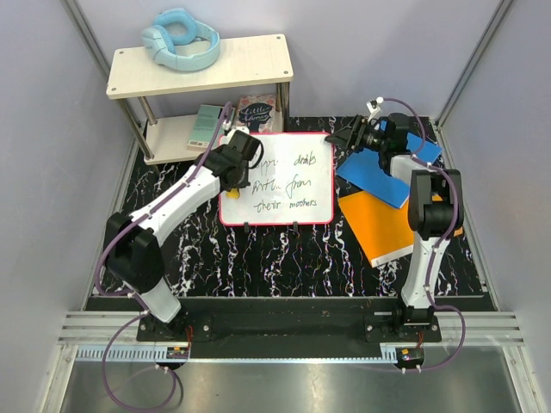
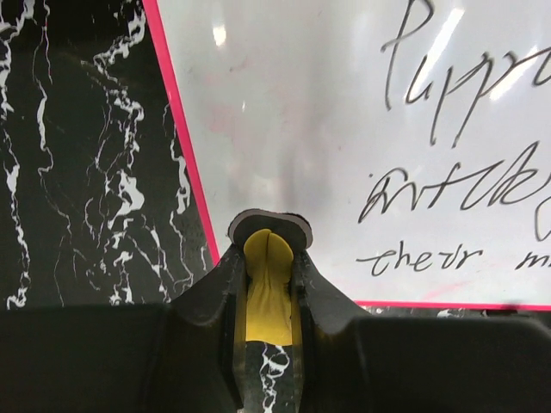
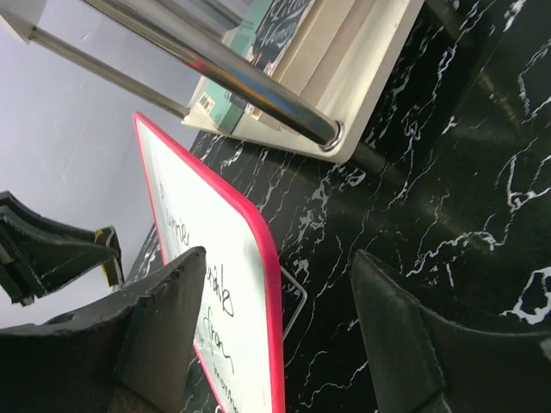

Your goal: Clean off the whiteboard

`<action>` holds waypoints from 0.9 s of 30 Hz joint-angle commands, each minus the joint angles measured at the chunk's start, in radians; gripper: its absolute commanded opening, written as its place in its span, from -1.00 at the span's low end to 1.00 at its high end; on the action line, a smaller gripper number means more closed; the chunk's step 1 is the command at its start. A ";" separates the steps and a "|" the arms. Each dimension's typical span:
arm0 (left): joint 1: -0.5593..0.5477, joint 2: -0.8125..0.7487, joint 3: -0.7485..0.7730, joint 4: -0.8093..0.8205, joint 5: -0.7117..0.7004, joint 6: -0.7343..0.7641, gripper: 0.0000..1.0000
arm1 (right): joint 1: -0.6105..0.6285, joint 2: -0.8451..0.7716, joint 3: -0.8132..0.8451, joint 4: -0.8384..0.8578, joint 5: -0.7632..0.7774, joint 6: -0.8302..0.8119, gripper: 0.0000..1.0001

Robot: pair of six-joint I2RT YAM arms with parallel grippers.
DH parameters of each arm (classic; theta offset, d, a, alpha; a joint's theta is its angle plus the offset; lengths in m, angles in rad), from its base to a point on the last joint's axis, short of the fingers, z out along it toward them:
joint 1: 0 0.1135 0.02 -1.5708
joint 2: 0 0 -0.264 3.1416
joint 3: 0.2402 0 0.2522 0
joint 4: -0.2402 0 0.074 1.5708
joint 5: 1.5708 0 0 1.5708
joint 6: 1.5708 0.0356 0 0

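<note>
The whiteboard (image 1: 288, 176) with its pink rim and dark handwriting leans on a wire stand mid-table. My left gripper (image 1: 244, 166) is over the board's left part, shut on the yellow handle of a round eraser (image 2: 269, 288). The eraser's dark pad (image 2: 269, 222) rests against the board (image 2: 344, 112) near its left rim, where the surface is blank with faint smears. My right gripper (image 1: 353, 136) stands open at the board's upper right edge. In the right wrist view the pink rim (image 3: 263, 258) lies between its fingers (image 3: 168, 301), touching neither.
A small shelf (image 1: 250, 58) with blue headphones (image 1: 181, 39) stands at the back left, with books (image 1: 256, 112) on its lower level. A blue book (image 1: 383, 172) and an orange book (image 1: 379, 225) lie right of the board. The shelf's metal leg (image 3: 224, 73) is some way ahead of my right gripper.
</note>
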 commanded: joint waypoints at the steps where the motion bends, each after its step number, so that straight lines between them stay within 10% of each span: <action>1: -0.005 0.010 0.063 0.101 -0.044 0.031 -1.00 | 0.008 0.044 0.046 0.105 -0.087 0.078 0.48; 9: -0.002 0.053 0.096 0.196 -0.088 0.091 -1.00 | 0.036 0.116 0.047 0.411 -0.222 0.256 0.22; 18: 0.020 0.087 0.070 0.323 -0.111 0.117 -1.00 | 0.071 0.099 0.014 0.516 -0.323 0.325 -1.00; 27: 0.031 0.095 -0.046 0.580 0.007 0.137 -1.00 | 0.079 0.053 -0.089 0.612 -0.366 0.322 -1.00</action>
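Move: The "P" of "Puppies" on the whiteboard lies about 8 cm ahead and 5 cm right of the left hand, which already holds the yellow eraser; the board's left edge is some 4 cm to that hand's left, level with it. The board's upper right edge is about 3 cm left and 2 cm back of the open right hand. From the right hand, the shelf post stands roughly 14 cm left and 6 ahead, the blue folder some 14 right, 3 back and 15 below. The whiteboard's upper right edge is pinched by the right hand, which swings left and back about 5 cm each way, turning some 15 degrees counter-clockwise as its fingers shut, then draws back a little more. Meanwhile the left hand keeps its grip on the eraser and carries it about 8 cm forward up the board's left side towards the "P", its fingers tipping up some 15 degrees. ##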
